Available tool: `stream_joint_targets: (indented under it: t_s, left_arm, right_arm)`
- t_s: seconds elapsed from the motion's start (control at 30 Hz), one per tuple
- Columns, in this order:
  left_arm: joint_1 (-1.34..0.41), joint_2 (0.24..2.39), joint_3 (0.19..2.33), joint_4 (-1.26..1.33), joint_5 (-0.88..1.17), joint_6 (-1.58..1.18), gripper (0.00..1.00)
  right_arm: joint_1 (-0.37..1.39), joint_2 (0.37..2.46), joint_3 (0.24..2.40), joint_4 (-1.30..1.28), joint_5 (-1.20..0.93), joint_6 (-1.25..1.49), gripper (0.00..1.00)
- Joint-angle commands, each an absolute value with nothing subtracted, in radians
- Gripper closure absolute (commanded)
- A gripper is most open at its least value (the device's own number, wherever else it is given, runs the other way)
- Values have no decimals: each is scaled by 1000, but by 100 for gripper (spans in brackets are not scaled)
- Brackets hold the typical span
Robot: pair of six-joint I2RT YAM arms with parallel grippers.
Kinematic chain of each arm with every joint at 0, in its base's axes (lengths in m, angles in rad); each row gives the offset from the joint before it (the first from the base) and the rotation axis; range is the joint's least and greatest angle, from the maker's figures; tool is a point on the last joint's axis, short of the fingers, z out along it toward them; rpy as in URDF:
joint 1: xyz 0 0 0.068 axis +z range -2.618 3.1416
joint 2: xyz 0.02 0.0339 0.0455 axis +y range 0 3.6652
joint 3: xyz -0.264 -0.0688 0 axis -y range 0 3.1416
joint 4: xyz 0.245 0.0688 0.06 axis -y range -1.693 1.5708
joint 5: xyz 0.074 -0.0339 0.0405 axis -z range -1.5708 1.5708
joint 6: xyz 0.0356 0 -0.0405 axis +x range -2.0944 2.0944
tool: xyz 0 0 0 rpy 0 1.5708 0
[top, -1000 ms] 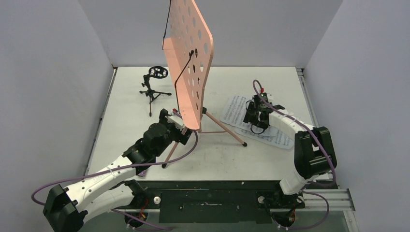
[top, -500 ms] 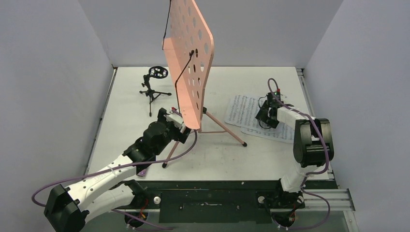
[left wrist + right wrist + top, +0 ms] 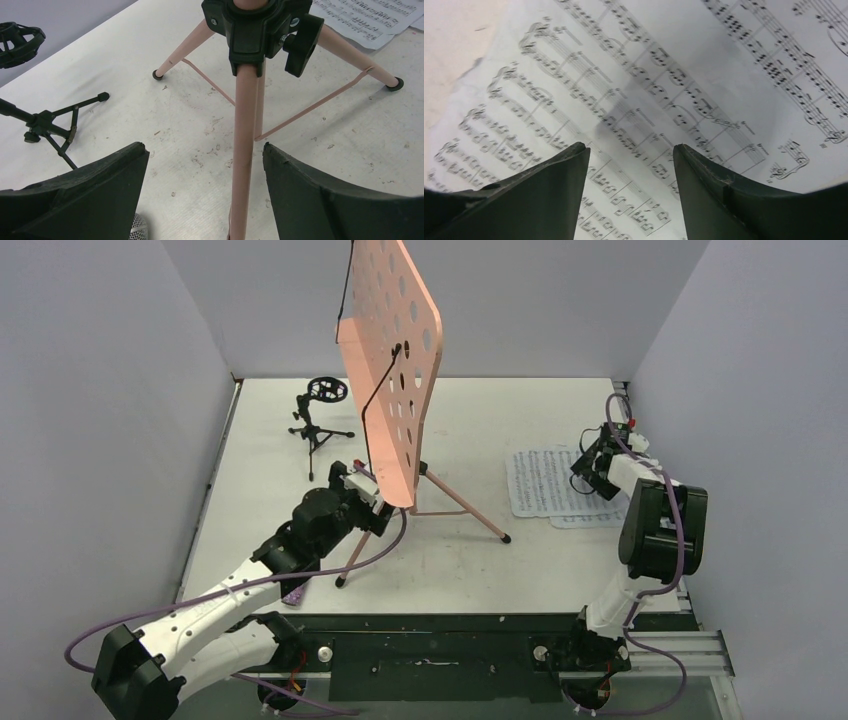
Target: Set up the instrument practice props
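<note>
The pink perforated music stand (image 3: 392, 370) stands upright mid-table on its tripod. My left gripper (image 3: 365, 495) is at its near leg (image 3: 243, 150); that leg runs between the wide-open fingers, close to the right finger (image 3: 320, 195) with a gap. The microphone's grey mesh head (image 3: 137, 231) peeks beside the left finger, and its purple body (image 3: 296, 593) lies under the left arm. The black mic stand (image 3: 320, 420) stands at the back left. My right gripper (image 3: 592, 468) hangs open just over the white sheet-music pages (image 3: 545, 485), tips at the paper (image 3: 674, 75).
The table's right rail (image 3: 628, 410) is close beside the right gripper. The stand's other legs (image 3: 470, 510) spread toward the pages. Grey walls enclose the table on three sides.
The right arm swung right toward the table's edge, and the sheet-music pages slid right with it. The left arm has barely moved.
</note>
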State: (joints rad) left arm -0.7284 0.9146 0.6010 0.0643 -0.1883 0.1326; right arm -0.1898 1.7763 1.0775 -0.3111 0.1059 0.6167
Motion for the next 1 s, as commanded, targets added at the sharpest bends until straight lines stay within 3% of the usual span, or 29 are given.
stream_joint_targets:
  t_s: [0.0, 0.13, 0.47, 0.67, 0.97]
  left_arm:
    - [-706, 884, 644, 117, -95, 105, 17]
    - [-683, 875, 640, 113, -32, 103, 18]
    - [-593, 903, 653, 72, 190, 85, 26]
    - [-577, 964, 667, 75, 261, 66, 33]
    - [-575, 1063, 713, 90, 238, 49, 48]
  right_arm:
    - [-140, 1706, 1152, -297, 64, 583, 34]
    - [-47, 1633, 1151, -298, -44, 531, 25]
    - [206, 1366, 987, -124, -520, 298, 22]
    - [313, 1246, 930, -163, -571, 135, 22]
    - [487, 1342, 962, -299, -472, 18, 17]
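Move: For the right hand, the stand's hub with its knob lies about 43 cm to the left, 8 cm back and 22 cm higher; the sheet music is just beneath it, its middle some 5 cm left and 3 cm back. The stand's right foot is roughly 26 cm left and 16 cm back. From the left hand, the stand's near leg is about 5 cm ahead and 5 cm right, with the hub 7 cm ahead, 7 cm right and 5 cm higher. Up and sweeping left, the open right hand leaves the sheet music for the stand, travelling about 30 cm left while rising and later drawing back, then dipping slightly; it turns some 80 degrees counter-clockwise and opens wider, ending over the right leg. The left hand eases right and down towards the near leg, tipping down, turning slightly clockwise and partly closing without gripping it. ##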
